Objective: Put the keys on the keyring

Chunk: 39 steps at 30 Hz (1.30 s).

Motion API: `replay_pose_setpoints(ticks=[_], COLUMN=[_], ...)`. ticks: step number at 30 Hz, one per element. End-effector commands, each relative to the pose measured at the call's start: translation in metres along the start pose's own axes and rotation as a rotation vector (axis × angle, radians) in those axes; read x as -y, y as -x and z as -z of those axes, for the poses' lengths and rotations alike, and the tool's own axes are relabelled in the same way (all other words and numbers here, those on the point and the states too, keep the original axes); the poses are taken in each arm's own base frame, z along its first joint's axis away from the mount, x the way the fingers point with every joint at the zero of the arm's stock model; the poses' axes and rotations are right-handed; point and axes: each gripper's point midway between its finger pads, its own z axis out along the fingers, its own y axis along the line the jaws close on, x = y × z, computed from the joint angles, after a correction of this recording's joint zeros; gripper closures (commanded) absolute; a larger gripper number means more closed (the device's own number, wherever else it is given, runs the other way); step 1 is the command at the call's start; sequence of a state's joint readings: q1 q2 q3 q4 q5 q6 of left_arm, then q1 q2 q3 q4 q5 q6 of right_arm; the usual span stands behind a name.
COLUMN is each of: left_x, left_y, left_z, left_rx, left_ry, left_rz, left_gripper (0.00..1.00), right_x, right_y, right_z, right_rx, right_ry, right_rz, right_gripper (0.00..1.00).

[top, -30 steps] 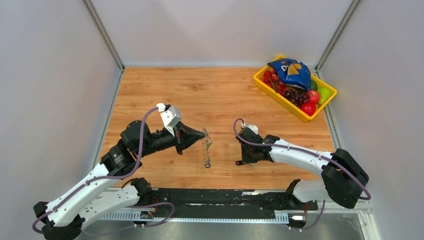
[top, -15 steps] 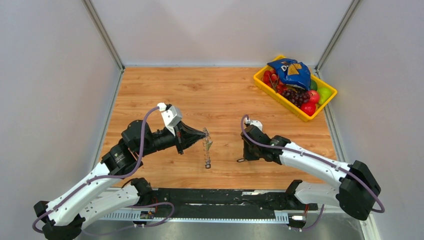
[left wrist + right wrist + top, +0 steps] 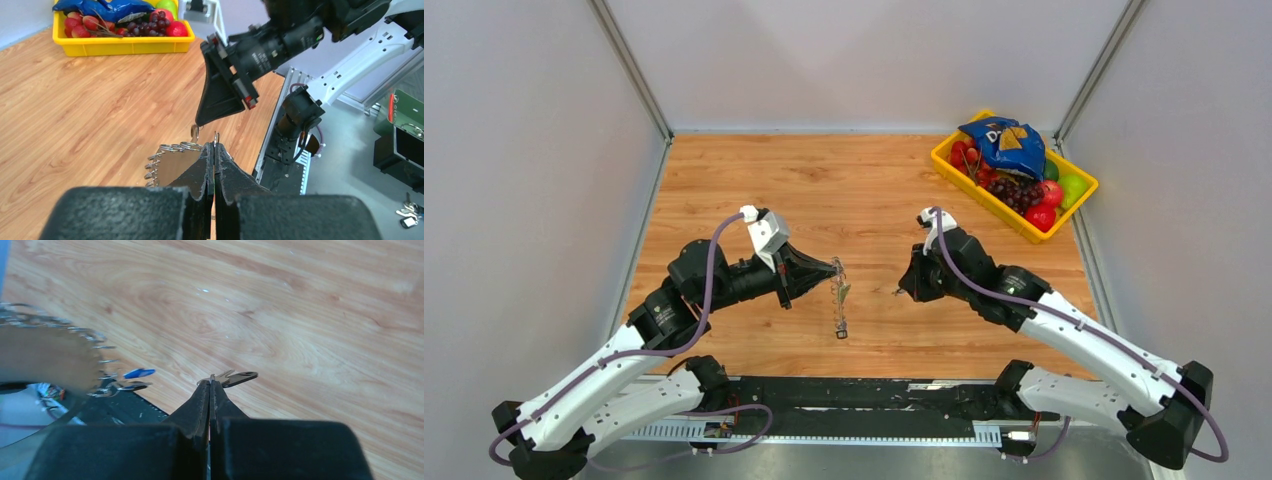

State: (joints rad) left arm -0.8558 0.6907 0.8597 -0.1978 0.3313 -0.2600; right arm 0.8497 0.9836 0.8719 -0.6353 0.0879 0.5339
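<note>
My left gripper is shut on the keyring, a thin silver hoop edged with small rings, held above the wood table. Keys with small tags dangle from its lower end. In the left wrist view the shut tips pinch the keyring. My right gripper is shut on one small key, a short way right of the hoop. The right wrist view shows that key sticking out past the tips, with the blurred keyring and a blue-tagged key at the left.
A yellow basket with fruit and a blue snack bag stands at the back right. White walls close off three sides. The black mounting rail runs along the near edge.
My right arm has lifted off the table and moved slightly back, carrying the key. My left gripper and the keyring have stayed in place.
</note>
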Motion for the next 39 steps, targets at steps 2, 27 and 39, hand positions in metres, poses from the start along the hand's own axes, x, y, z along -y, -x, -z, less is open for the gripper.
replay_pose_setpoints(ticks=[2,27,39], left_x=[0.011,0.021,0.014], left_y=[0.036,0.053,0.052], left_z=[0.002,-0.003,-0.001], left_rx=[0.099,0.235,0.248], left_ry=[-0.034,-0.12,-0.085], left_rz=[-0.04,-0.129,-0.204], left_gripper=[1.0,1.0,1.0], right_x=[-0.045,-0.147,-0.13], right_y=[0.038,0.099,0.1], right_z=[0.04,0.133,0.114], right_rx=[0.095,0.228,0.229], right_ry=[0.209,0.694,0.584], right_rz=[0.109,0.402,0.398], right_gripper=[1.0,1.0,1.0])
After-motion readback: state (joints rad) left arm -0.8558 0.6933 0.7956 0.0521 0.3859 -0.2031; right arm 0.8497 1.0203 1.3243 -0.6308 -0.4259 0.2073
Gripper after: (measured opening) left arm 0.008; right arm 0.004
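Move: The right fingers hold the keys at their tips, some 2 cm to the left of the hand and 1 cm lower. The keyring they are taken to hangs from the left fingers: from the right hand about 12 cm left, 6 cm back and 12 cm higher. From the left hand, the keys lie about 11 cm to the right, 5 cm ahead and 18 cm lower. The yellow basket stands far off, some 30 cm ahead and 23 cm right of the right hand. Rising fast by nearly 20 cm, the right hand also swings about 6 cm left and 4 cm back towards the keyring, turning some 35 degrees counter-clockwise and levelling its fingers, which stay shut throughout. The left hand keeps its pinch on the keyring, lifting it about 3 cm and shifting it slightly right. ##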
